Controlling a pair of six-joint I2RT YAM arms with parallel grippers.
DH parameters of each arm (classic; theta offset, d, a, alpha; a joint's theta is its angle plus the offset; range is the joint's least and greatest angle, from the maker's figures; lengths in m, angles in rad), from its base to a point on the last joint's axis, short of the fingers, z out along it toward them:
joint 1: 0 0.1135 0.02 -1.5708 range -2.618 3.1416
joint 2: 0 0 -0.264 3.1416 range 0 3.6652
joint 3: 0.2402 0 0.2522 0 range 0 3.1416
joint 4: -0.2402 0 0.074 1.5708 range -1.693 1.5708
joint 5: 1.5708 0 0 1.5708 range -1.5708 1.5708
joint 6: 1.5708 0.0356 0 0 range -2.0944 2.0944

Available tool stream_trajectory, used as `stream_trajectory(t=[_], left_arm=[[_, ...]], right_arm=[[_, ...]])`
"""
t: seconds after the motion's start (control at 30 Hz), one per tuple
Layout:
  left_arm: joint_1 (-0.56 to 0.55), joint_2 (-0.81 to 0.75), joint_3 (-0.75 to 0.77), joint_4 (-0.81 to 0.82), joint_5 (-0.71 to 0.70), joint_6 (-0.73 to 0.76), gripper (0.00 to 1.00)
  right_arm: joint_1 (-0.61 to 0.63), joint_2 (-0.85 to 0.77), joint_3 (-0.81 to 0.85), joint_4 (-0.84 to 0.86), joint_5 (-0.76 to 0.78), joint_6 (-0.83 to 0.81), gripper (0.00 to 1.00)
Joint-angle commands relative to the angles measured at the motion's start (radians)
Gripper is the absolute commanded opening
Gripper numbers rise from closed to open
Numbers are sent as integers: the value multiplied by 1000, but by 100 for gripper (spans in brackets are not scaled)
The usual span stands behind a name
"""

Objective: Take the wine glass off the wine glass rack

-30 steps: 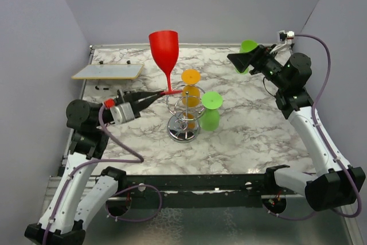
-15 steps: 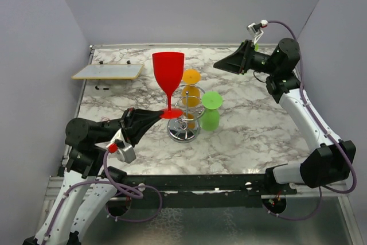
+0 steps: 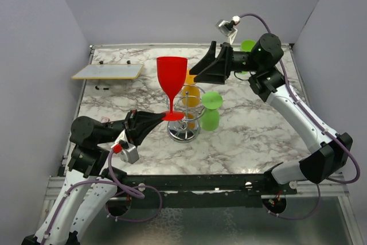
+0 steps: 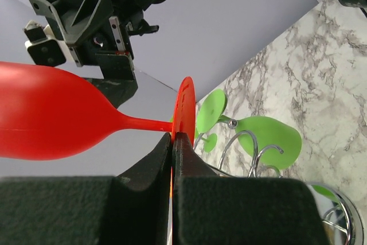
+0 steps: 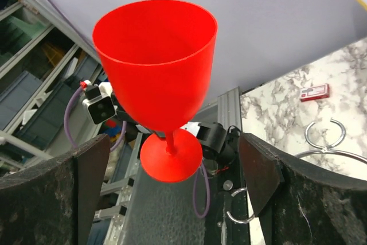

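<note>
A red wine glass [image 3: 172, 77] stands upright in the air, its foot just left of the chrome wine glass rack [image 3: 183, 123]. My left gripper [image 3: 162, 118] is shut on the rim of the glass's foot [image 4: 184, 106]; in the left wrist view the gripper [image 4: 172, 139] pinches the foot edge-on. My right gripper [image 3: 195, 74] is open, close to the right of the bowl and apart from it. In the right wrist view the glass [image 5: 156, 61] sits between and beyond its spread fingers [image 5: 261, 176]. An orange glass [image 3: 191, 91] and a green glass [image 3: 210, 111] hang upside down on the rack.
A flat pale board [image 3: 108, 71] lies at the back left of the marble table [image 3: 246, 136]. Another green glass [image 3: 248, 45] shows at the back right behind the right arm. Grey walls close in the table on three sides.
My right arm has swung left from the back right corner to beside the red glass's bowl. My left arm has turned and carried the glass slightly lower.
</note>
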State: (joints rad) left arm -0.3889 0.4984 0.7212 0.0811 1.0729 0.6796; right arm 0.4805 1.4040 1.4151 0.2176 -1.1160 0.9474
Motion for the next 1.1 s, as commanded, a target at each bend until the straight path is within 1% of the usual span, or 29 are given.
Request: stream_trajectory(t=[0.0,0.3,0.53,0.8,1.07], left_arm=[[-9,-2,-9,10,10,25,0],[-22,17,-13,9,12,21,0],[-24,32,-7,9,17,6,0],[-27,46,-2,8,15,-3,0],[-29,58,9,8,19,-18,0]], right_arm=[[53,38,37,40,20,4,94],[140,86,37,103,62,25,94],[155,98,17,231,93,86,93],[183,118,28,271,92,92,91],[196,140,38,274,91,77,92]])
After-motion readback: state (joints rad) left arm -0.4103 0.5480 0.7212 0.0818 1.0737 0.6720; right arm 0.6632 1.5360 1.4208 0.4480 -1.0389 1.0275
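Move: The red wine glass stands upright, its bowl about 9 cm to the right hand's left, 3 cm back and a centimetre below. Some 24 cm lower hang the orange glass, 12 cm ahead and 3 cm left, and the green glass, 3 cm ahead and 4 cm right. The left hand, still pinching the red foot, has the bowl about 12 cm above, 3 cm right and 2 cm ahead. The right hand slides about 6 cm left, slightly back, open fingers straddling the red bowl the left keeps holding. ##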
